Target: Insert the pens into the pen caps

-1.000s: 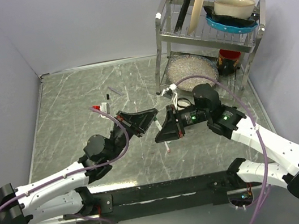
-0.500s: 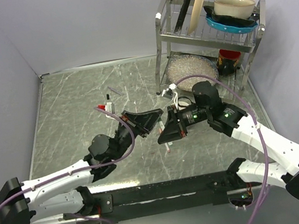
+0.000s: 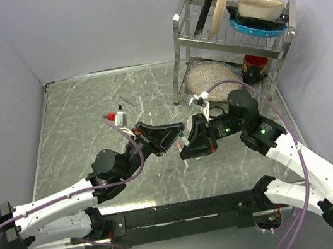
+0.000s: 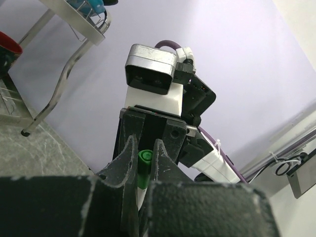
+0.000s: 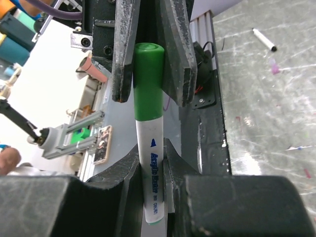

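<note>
A white-barrelled pen (image 5: 152, 173) with a green pen cap (image 5: 148, 84) on its end stands between my two grippers, above the table's middle. My right gripper (image 5: 150, 148) is shut on the white barrel. My left gripper (image 4: 143, 143) is shut on the green cap (image 4: 143, 165); its fingers (image 5: 123, 49) show above the barrel in the right wrist view. In the top view the left gripper (image 3: 170, 138) and right gripper (image 3: 189, 144) meet tip to tip and the pen shows between them. A red-ended pen (image 3: 114, 116) lies on the table below the grippers and a thin purplish one (image 3: 127, 101) further back.
A metal dish rack (image 3: 181, 39) with plates and bowls stands at the back right, over a clear textured bowl (image 3: 213, 77) and a red-and-black bowl (image 3: 253, 66). A white pen with a black end (image 5: 263, 39) lies on the grey table. Walls close off the left and back.
Both arms have shifted a little to the right. The left gripper still meets the right one, tip to tip. Both grips are unchanged.
</note>
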Controlling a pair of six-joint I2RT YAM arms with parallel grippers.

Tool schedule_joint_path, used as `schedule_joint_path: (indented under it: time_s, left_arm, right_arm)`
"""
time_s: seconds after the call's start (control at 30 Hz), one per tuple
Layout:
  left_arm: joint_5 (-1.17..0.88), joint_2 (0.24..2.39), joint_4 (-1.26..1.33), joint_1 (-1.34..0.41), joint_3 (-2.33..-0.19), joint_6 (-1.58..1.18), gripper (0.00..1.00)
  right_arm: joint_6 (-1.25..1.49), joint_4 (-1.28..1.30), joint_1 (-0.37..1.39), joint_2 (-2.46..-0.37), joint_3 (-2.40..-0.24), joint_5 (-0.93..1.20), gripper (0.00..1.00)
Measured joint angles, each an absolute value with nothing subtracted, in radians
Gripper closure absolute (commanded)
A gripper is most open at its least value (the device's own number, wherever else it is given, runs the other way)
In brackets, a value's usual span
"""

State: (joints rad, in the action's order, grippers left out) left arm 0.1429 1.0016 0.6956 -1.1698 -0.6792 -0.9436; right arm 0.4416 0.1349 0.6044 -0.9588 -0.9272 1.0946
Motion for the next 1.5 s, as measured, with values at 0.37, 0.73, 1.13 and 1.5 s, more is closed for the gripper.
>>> schedule_joint_path:
  time_s: [0.37,0.73,1.13,1.5]
  left_arm:
    - [0.164,1.077,0.631,-1.170,-0.758,-0.906,0.99]
    - [0.172,1.019,0.318,-1.108,-0.802,-0.949,0.99]
    - [-0.195,1.047,-0.038,-0.981,-0.821,-0.961,0.99]
    - [-0.185,1.304,-0.131,-0.837,-0.822,-0.883,0.99]
  right_arm:
    - [0.426,0.172,0.589,-0.957,-0.928,1.040,1.00]
    - [0.430,0.200,0.589,-0.929,-0.859,0.925,0.69]
    - [0.521,0.053,0.509,-0.755,-0.671,0.776,0.12]
    - [0.553,0.101,0.506,-0.467,-0.551,0.667,0.03]
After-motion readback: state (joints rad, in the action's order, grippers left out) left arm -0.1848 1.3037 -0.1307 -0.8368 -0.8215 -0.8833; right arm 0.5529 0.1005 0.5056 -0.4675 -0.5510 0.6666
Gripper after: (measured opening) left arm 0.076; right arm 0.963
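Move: The left gripper, pinching the green cap, is to head for the open table just left of the orange-capped pen, about 8 cm ahead, 2 cm left and 35 cm below. That pen lies roughly 14 cm ahead and 2 cm right of this hand; the bowl, 27 cm ahead and 11 cm right. From the right gripper, on the white pen body, the cap is some 3 cm ahead, 3 cm left and 6 cm above, and that open spot 11 cm ahead, 5 cm left and 30 cm below. Press the left gripper about 2 cm to the right and a little forward against the pen body still pinched by the right, then ease both down a few centimetres and open the right fingers wide, backing that hand off to the right. Keep the cap pinched in the left and carry the pen down, ending some 24 cm lower and slightly forward, tipping its fingers from upward to downward, some 55 degrees. ##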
